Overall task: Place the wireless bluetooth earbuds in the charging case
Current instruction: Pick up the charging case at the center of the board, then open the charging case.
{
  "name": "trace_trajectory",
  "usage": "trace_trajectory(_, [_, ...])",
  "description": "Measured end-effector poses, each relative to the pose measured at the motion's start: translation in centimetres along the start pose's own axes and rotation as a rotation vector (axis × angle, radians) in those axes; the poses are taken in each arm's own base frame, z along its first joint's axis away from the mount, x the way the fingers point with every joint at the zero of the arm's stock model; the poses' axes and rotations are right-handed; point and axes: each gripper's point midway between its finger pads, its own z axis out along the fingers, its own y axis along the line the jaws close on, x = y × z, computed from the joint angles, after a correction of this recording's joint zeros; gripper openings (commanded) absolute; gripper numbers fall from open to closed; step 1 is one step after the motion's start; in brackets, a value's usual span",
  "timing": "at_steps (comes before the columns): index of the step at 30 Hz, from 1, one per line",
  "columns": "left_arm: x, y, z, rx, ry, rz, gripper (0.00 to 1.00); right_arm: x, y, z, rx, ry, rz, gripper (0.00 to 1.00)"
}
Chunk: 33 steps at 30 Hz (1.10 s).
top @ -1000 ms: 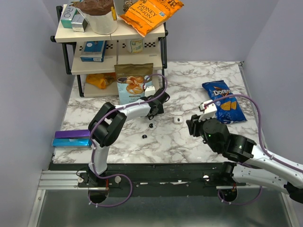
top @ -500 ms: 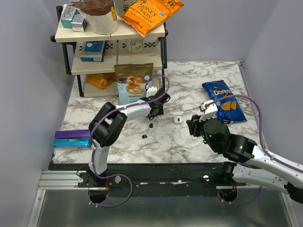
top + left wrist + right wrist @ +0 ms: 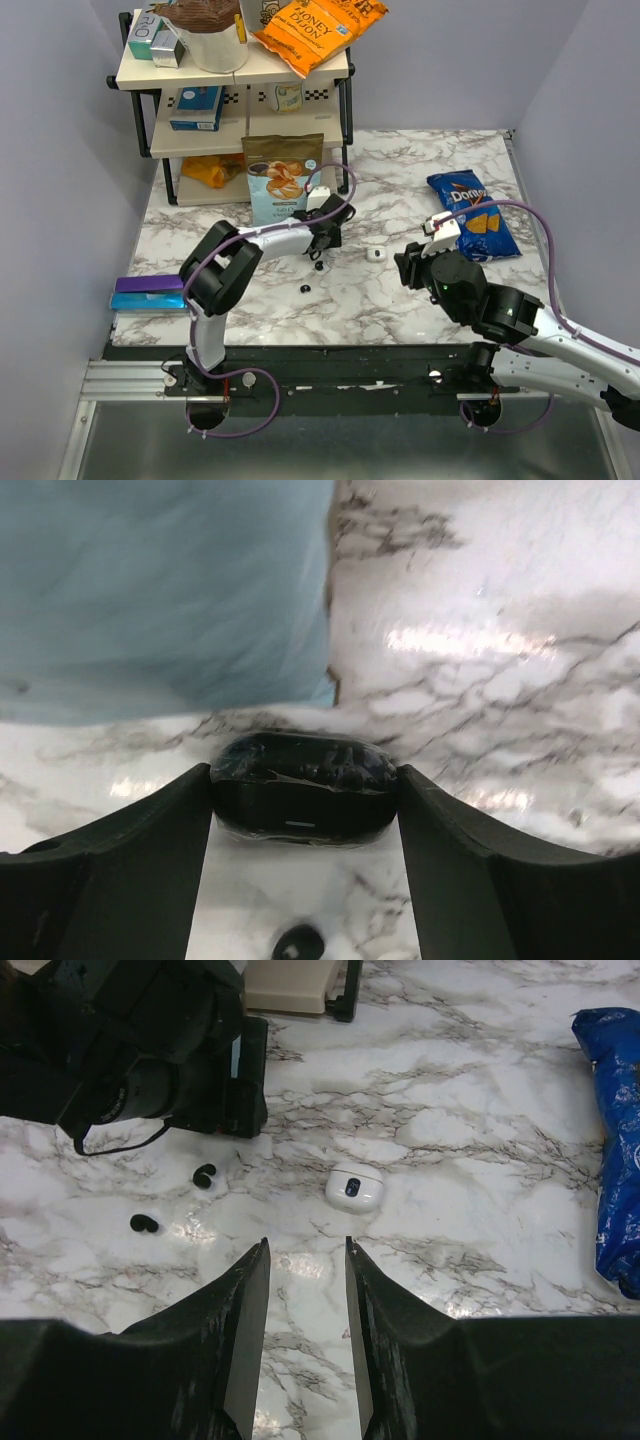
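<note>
My left gripper [image 3: 322,243] is shut on the black oval charging case [image 3: 300,785], which is held across its ends between both fingers [image 3: 140,850], just above the marble. One tiny black earbud [image 3: 298,943] lies on the table right below the case. In the top view the two earbuds [image 3: 318,266] [image 3: 304,288] lie just in front of the left gripper. The right wrist view shows them too [image 3: 205,1175] [image 3: 144,1223], beside the left gripper's black body [image 3: 150,1050]. My right gripper [image 3: 305,1250] is open and empty, well above the table to the right of the earbuds [image 3: 408,265].
A small white case [image 3: 375,254] lies between the arms, also in the right wrist view [image 3: 354,1186]. A light-blue snack bag [image 3: 282,175] stands behind the left gripper. A blue Doritos bag [image 3: 470,214] lies at the right. A shelf rack [image 3: 235,95] stands at the back left, and a purple box [image 3: 152,292] at the left edge.
My left gripper has closed on the case. The right arm and the earbuds have not moved.
</note>
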Motion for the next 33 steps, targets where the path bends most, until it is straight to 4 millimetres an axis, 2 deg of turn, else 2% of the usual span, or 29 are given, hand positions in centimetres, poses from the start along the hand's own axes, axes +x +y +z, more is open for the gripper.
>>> trace_trajectory(4, [1.1, 2.0, -2.1, 0.023, 0.001, 0.043, 0.17, -0.5, 0.2, 0.0, 0.0, -0.002, 0.001, 0.45])
trace_trajectory(7, [-0.6, 2.0, -5.0, 0.101, -0.056, 0.057, 0.12, -1.9, 0.6, 0.0, -0.005, -0.015, 0.003, 0.45])
trace_trajectory(10, [-4.4, 0.4, -10.1, 0.291, -0.199, 0.042, 0.03, -4.1, 1.4, -0.2, -0.022, -0.042, 0.011, 0.49])
trace_trajectory(12, [-6.0, -0.4, -13.5, 0.422, -0.299, 0.033, 0.0, -5.7, 2.2, -0.3, -0.053, -0.061, 0.012, 0.55])
trace_trajectory(13, [-6.5, -0.3, -15.7, 0.51, -0.378, 0.025, 0.0, -6.4, 2.7, -0.4, -0.074, -0.067, 0.008, 0.63])
trace_trajectory(16, [-5.2, 0.3, -19.3, 0.688, -0.523, 0.039, 0.0, -8.0, 4.4, -0.7, -0.148, -0.076, -0.013, 0.69])
trace_trajectory(18, [-2.9, 0.6, -20.3, 0.792, -0.591, 0.086, 0.0, -9.3, 5.7, -0.8, -0.196, -0.078, -0.017, 0.71])
trace_trajectory(22, [1.7, 1.1, -20.5, 0.901, -0.656, 0.206, 0.0, -11.2, 8.0, -1.2, -0.285, -0.067, -0.019, 0.78])
trace_trajectory(24, [2.4, 0.7, -21.4, 0.953, -0.709, 0.266, 0.0, -11.6, 9.1, -1.3, -0.33, -0.048, -0.024, 0.79])
trace_trajectory(27, [1.2, -0.1, -24.3, 1.036, -0.855, 0.319, 0.0, -11.1, 10.9, -1.0, -0.391, 0.007, -0.047, 0.79])
trace_trajectory(30, [0.1, -0.4, -26.7, 1.088, -0.97, 0.345, 0.0, -9.0, 12.2, 0.0, -0.422, 0.088, -0.08, 0.8])
trace_trajectory(33, [-0.1, -0.7, -28.0, 1.111, -1.028, 0.374, 0.0, -6.8, 12.8, 0.7, -0.434, 0.167, -0.107, 0.8])
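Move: The black charging case is already between the left fingers, low over the board; carry it to an open spot about 18 cm back and 21 cm up. From the left hand, the white case lies 12 cm right and 3 cm back, the nearer earbud 6 cm back and level sideways. From the right hand, the black case lies about 16 cm ahead, 18 cm left and 21 cm below; the white case is 13 cm ahead, 6 cm left and 22 cm below. Keep the left grip on the black charging case and lift it off the board, up about 20 cm and nearly as far back, swinging the fingers round to point right and slightly up. Meanwhile bring the right gripper some 12 cm left in an arc, up and then partly down, turning counter-clockwise and opening wider, until it comes close to the held case without gripping it. ##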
